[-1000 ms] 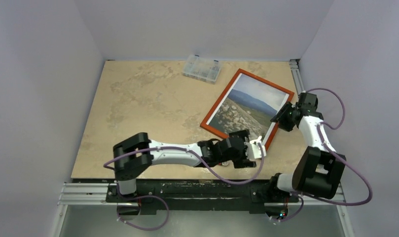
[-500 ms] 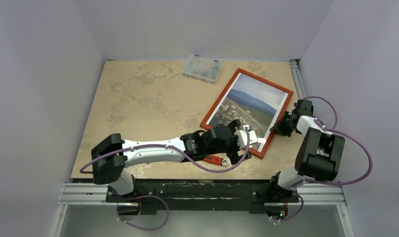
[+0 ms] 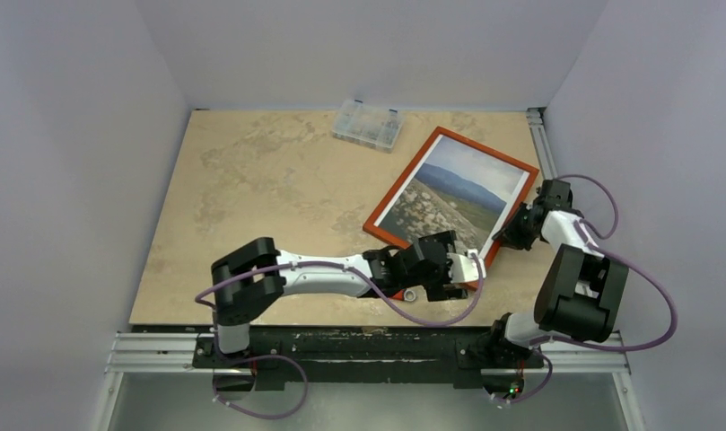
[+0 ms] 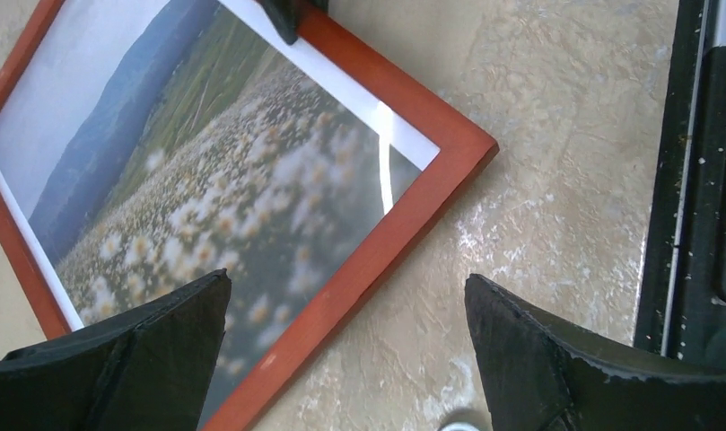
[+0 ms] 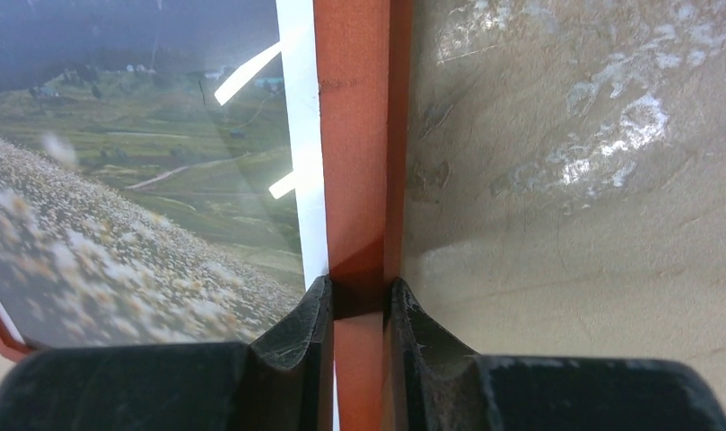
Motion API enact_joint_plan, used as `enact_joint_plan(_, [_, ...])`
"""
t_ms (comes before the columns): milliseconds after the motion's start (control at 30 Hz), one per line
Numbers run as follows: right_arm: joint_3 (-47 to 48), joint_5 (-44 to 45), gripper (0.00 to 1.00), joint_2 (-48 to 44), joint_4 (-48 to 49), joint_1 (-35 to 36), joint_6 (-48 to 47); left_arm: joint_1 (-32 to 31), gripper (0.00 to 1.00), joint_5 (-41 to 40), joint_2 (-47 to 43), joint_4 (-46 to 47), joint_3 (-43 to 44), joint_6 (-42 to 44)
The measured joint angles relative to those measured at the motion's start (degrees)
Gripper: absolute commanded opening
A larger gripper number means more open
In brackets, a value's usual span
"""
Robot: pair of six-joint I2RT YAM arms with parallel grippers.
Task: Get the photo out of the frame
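The frame [image 3: 384, 208], thin red-orange wood, lies flat and slanted on the table's right half. It holds the photo [image 3: 449, 190], a landscape with blue sky, dark mountains and a flowered field. My right gripper [image 3: 508, 237] is at the frame's right rail. In the right wrist view that gripper [image 5: 359, 296] is shut on the rail of the frame [image 5: 350, 135], beside the photo [image 5: 135, 180]. My left gripper [image 3: 472, 268] hovers over the frame's near corner. In the left wrist view it [image 4: 345, 296] stands open above the frame [image 4: 413, 197] and the photo [image 4: 206, 180], holding nothing.
A clear plastic organiser box [image 3: 368, 124] sits at the back of the table, just left of the frame's far corner. A small metal ring end of a tool [image 3: 411, 293] peeks out under my left arm. A metal rail [image 3: 543, 144] runs along the table's right edge, and walls close in all round.
My right gripper came down along the frame's right rail and shut on it. My left arm swung over the frame's near edge and came back to the near corner, still open.
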Motion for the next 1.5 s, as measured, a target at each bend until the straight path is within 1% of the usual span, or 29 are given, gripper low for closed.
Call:
enact_joint_plan(167, [2.4,-0.2,0.00,0.0,-3.5,0.0,0.0,-2.9,1.00,-2.6,4.9,4.0,1.5,8.8])
enact_joint_plan(400, [2.9,-0.8,0.00,0.0,-5.4,0.0,0.1,-6.7,1.00,-6.1,10.5,11.1,1.4,21.8])
enact_joint_plan(600, [3.6,-1.9,0.00,0.1,-6.7,0.0,0.7,-7.1,0.93,-9.3,15.9,17.5,1.5,29.5])
enact_joint_plan(667, [4.4,-1.9,0.00,0.1,-7.6,0.0,0.9,-7.3,0.87,-11.2,18.0,21.0,1.7,32.1])
enact_joint_plan(733, [5.1,-2.0,0.00,0.1,-8.2,-0.1,1.0,-7.2,0.77,-12.4,18.8,23.2,1.7,34.4])
enact_joint_plan(833, [6.0,-2.2,0.00,0.1,-8.9,-0.1,1.1,-6.4,0.58,-17.0,22.4,29.1,2.3,39.0])
enact_joint_plan(933, [6.1,-2.3,0.00,0.1,-9.0,-0.1,1.2,-6.7,0.40,-22.3,29.4,35.4,8.2,43.9])
enact_joint_plan(1033, [6.1,-2.3,0.00,0.0,-9.2,0.0,1.2,-7.2,0.22,-25.4,31.7,39.1,10.4,46.5])
enact_joint_plan(1067, [6.5,-2.4,0.14,-0.3,-9.4,0.0,1.2,-7.2,0.14,-26.0,31.7,39.8,10.4,47.8])
enact_joint_plan(1100, [7.1,-2.5,0.27,-0.6,-9.9,0.0,1.2,-7.2,0.00,-26.6,31.7,40.2,10.6,49.6])
enact_joint_plan(1133, [8.1,-2.7,0.38,-1.2,-10.7,0.0,1.1,-7.1,0.00,-27.1,31.5,40.4,10.8,51.5])
enact_joint_plan(1200, [10.2,-2.2,0.51,-3.4,-12.5,0.5,0.6,-7.1,0.00,-28.9,31.3,41.7,11.7,53.0])
enact_joint_plan(1300, [13.6,-1.6,0.65,-7.3,-14.3,1.1,0.2,-7.4,0.00,-30.3,29.2,40.0,11.5,52.1])
enact_joint_plan(1333, [15.7,-1.2,0.68,-9.2,-15.2,1.2,0.0,-7.6,0.00,-31.0,28.2,38.7,11.2,51.2])
enact_joint_plan(1433, [21.0,-0.6,0.70,-13.5,-16.5,1.3,0.0,-8.3,0.00,-32.4,23.8,35.4,9.6,47.7])
enact_joint_plan(1500, [24.7,-0.5,0.70,-16.6,-16.7,1.4,0.1,-9.0,0.00,-33.6,19.2,32.3,8.6,44.1])
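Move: The photo frame's near right corner lies about 8 cm to the left hand's right, 3 cm back and 8 cm below. The right fingers already pinch the frame's right bar, some 15 cm right and 6 cm ahead of the left hand, 8 cm lower. From the right hand that corner is 11 cm back and 6 cm left, about level. The red wrench lies roughly 15 cm left of the left hand, 5 cm back and 10 cm down. Down and to the right by some 6 cm, the left hand swings its fingers up about 50 degrees until nearly level, presents them to the frame's near right corner, then goes forward about 7 cm, closes on the frame there and lifts nearly 10 cm. The right hand keeps its pinch with a slight rise, then lets go of the right bar and climbs off quickly, about 20 cm up in all. ##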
